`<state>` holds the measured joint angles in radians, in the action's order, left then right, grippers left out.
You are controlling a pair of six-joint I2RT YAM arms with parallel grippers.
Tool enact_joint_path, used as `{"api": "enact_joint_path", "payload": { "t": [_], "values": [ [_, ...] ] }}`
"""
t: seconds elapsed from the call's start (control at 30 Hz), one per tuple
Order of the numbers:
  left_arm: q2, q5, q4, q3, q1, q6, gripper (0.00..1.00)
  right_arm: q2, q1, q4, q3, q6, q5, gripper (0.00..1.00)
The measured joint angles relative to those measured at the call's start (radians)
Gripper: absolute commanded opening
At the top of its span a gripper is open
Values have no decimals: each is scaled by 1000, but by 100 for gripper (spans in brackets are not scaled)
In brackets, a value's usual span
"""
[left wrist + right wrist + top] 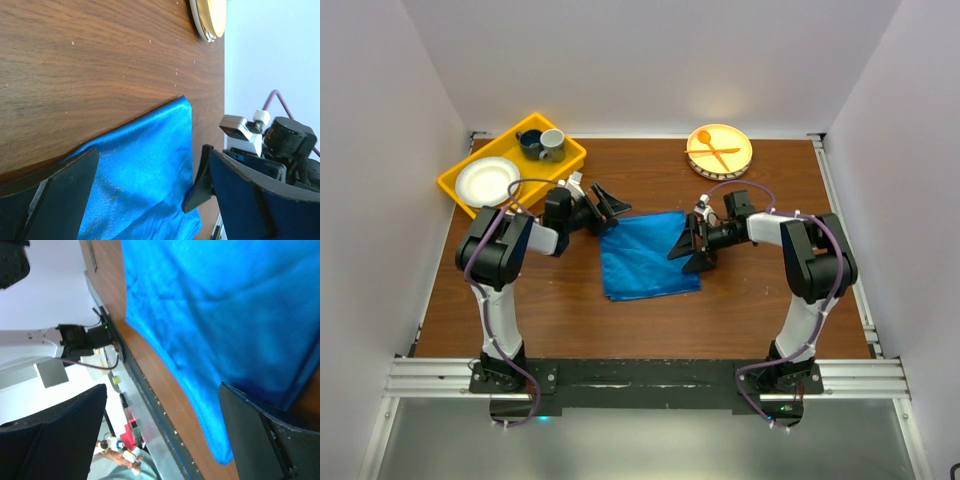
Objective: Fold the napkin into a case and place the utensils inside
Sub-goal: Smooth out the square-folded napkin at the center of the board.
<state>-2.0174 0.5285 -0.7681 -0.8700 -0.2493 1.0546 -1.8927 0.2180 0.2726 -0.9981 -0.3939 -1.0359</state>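
Note:
The bright blue napkin [645, 255] lies flat on the wooden table as a rough square, with no narrow case shape showing. My left gripper [605, 207] hangs open just over its far left corner. In the left wrist view the cloth [140, 175] spreads between that gripper's [152, 155] wide jaws. My right gripper [692, 245] is open at the napkin's right edge, one finger [197, 185] hovering over the cloth's border. In the right wrist view the napkin [225, 305] fills the top, and nothing sits in that gripper [162, 390]. The utensils are on the yellow plate.
A yellow tray [450, 190] at the back left holds a white plate [487, 180] and two cups [542, 143]. A yellow plate [732, 165] at the back right carries an orange plastic spoon and fork [715, 148]. A metal rail [640, 378] runs along the near edge.

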Motion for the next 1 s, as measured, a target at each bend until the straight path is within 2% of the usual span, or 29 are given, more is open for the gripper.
{"api": "enact_joint_path", "payload": {
  "t": [0.27, 0.53, 1.0],
  "values": [
    [0, 2, 0, 0, 0, -4, 100, 155, 35, 26, 78, -2, -63, 98],
    [0, 2, 0, 0, 0, -5, 100, 104, 49, -15, 129, -44, -84, 98],
    [0, 3, 0, 0, 0, -6, 100, 100, 148, -97, 129, -108, -87, 98]
  ]
}}
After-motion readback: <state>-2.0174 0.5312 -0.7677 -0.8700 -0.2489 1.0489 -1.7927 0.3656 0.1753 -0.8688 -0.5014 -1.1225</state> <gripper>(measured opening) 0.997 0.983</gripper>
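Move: The square-folded napkin lies under both open grippers: its middle is about 7 cm to the right hand's left, level with it fore and aft and some 4 cm below. Its near right corner is about 8 cm back and 4 cm right of that hand; the yellow plate stands some 32 cm ahead and 9 cm right. From the left hand, waiting over the far left corner, the napkin's middle is about 11 cm back and 7 cm right. The right hand, fingers staying wide open, lifts nearly 4 cm off the napkin's right side while drawing back, then sinks again by about 2 cm towards the near edge. Still easing back, it slides off to its left low over the near right part of the cloth, some 6 cm back and 4 cm left in all, the wrist turning only slightly counter-clockwise; whether a fingertip meets the cloth again can't be seen. ##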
